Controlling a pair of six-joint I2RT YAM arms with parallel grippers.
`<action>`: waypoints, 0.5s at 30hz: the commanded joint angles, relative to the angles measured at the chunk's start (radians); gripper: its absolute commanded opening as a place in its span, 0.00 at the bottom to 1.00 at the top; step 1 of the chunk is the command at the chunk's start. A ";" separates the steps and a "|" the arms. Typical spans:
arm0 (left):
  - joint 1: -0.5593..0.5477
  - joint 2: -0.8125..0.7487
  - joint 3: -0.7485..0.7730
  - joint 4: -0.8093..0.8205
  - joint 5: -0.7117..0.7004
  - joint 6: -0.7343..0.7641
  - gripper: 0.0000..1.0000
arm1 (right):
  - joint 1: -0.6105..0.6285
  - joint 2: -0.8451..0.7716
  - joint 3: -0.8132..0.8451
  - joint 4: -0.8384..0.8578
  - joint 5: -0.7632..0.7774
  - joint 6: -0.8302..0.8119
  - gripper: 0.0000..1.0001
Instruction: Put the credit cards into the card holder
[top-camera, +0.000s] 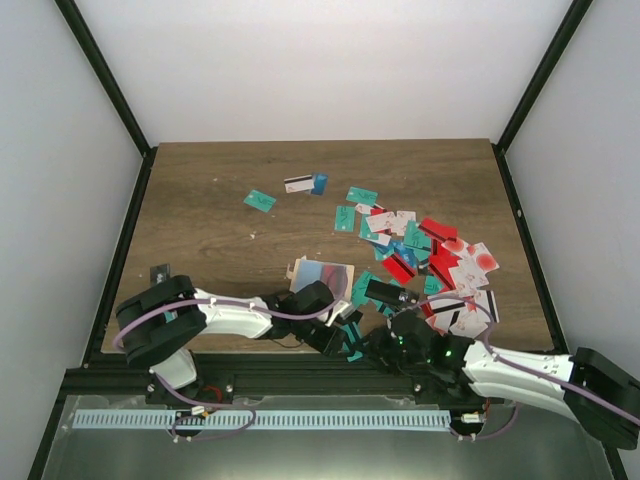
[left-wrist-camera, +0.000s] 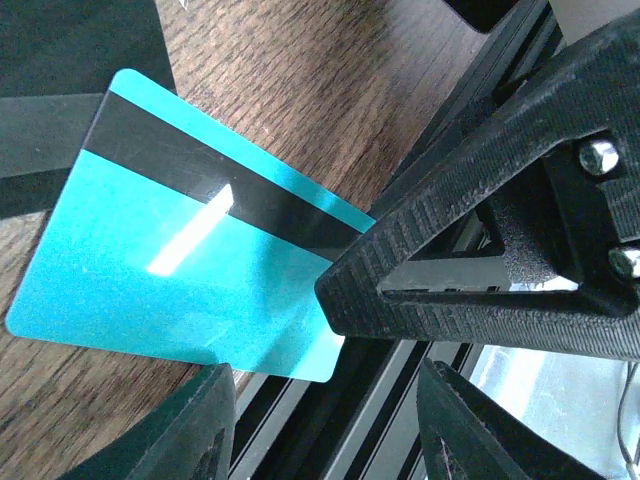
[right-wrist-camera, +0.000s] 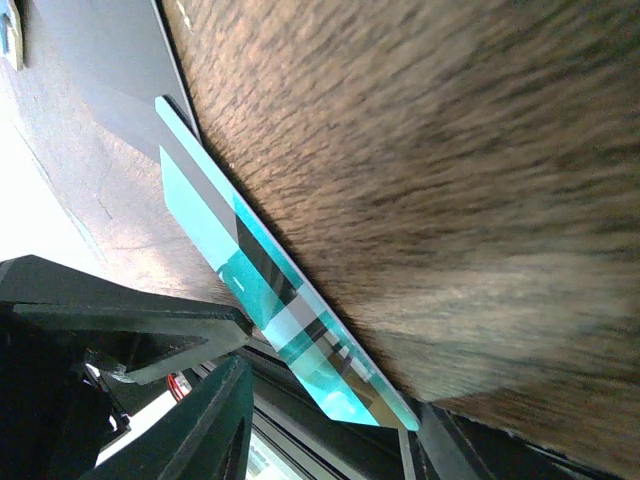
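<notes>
A teal credit card (left-wrist-camera: 180, 260) with a black stripe lies at the table's front edge, one corner hanging over it. My right gripper (right-wrist-camera: 330, 420) is open and straddles that card (right-wrist-camera: 250, 270). One of its black fingers (left-wrist-camera: 450, 240) lies over the overhanging corner, while the other stands a little apart. My left gripper (left-wrist-camera: 325, 400) is open just short of the same card, with nothing between its fingers. In the top view the two grippers, left (top-camera: 338, 330) and right (top-camera: 370, 345), meet at the near edge. The tan card holder (top-camera: 320, 275) lies just behind them.
Several red, white and teal cards are piled at the right (top-camera: 435, 262). Loose cards lie farther back: a teal one (top-camera: 259, 200), a white striped one (top-camera: 298, 184) and another teal one (top-camera: 362, 195). The black frame rail (top-camera: 300, 375) runs just below the table's front edge.
</notes>
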 joint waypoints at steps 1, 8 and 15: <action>-0.006 0.012 -0.025 -0.003 0.024 -0.002 0.52 | 0.002 -0.012 -0.044 0.007 0.058 0.017 0.41; -0.006 0.034 -0.037 0.031 0.036 -0.014 0.52 | 0.002 0.006 -0.052 0.033 0.062 0.016 0.34; -0.006 0.059 -0.044 0.060 0.049 -0.023 0.51 | 0.002 -0.003 -0.070 0.048 0.060 0.010 0.19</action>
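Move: The upper turquoise card already has its near end between my right fingers; its middle is about 3 cm ahead of that hand and 2 cm to its left, at nearly the same height. From my left hand it lies roughly 3 cm ahead, 2 cm right and 1 cm lower. Counted from my right hand, the dark card is 7 cm ahead and 4 left, the open card holder 15 ahead and 9 left, and the black card 12 ahead and 6 right. I keep my right hand almost in place, low over the table's front edge, and narrow its fingers from under half open to about a fifth around the near end of the turquoise card. Meanwhile my left hand eases back about 1 cm, fingers still half open, one fingertip staying against the card's left side. ##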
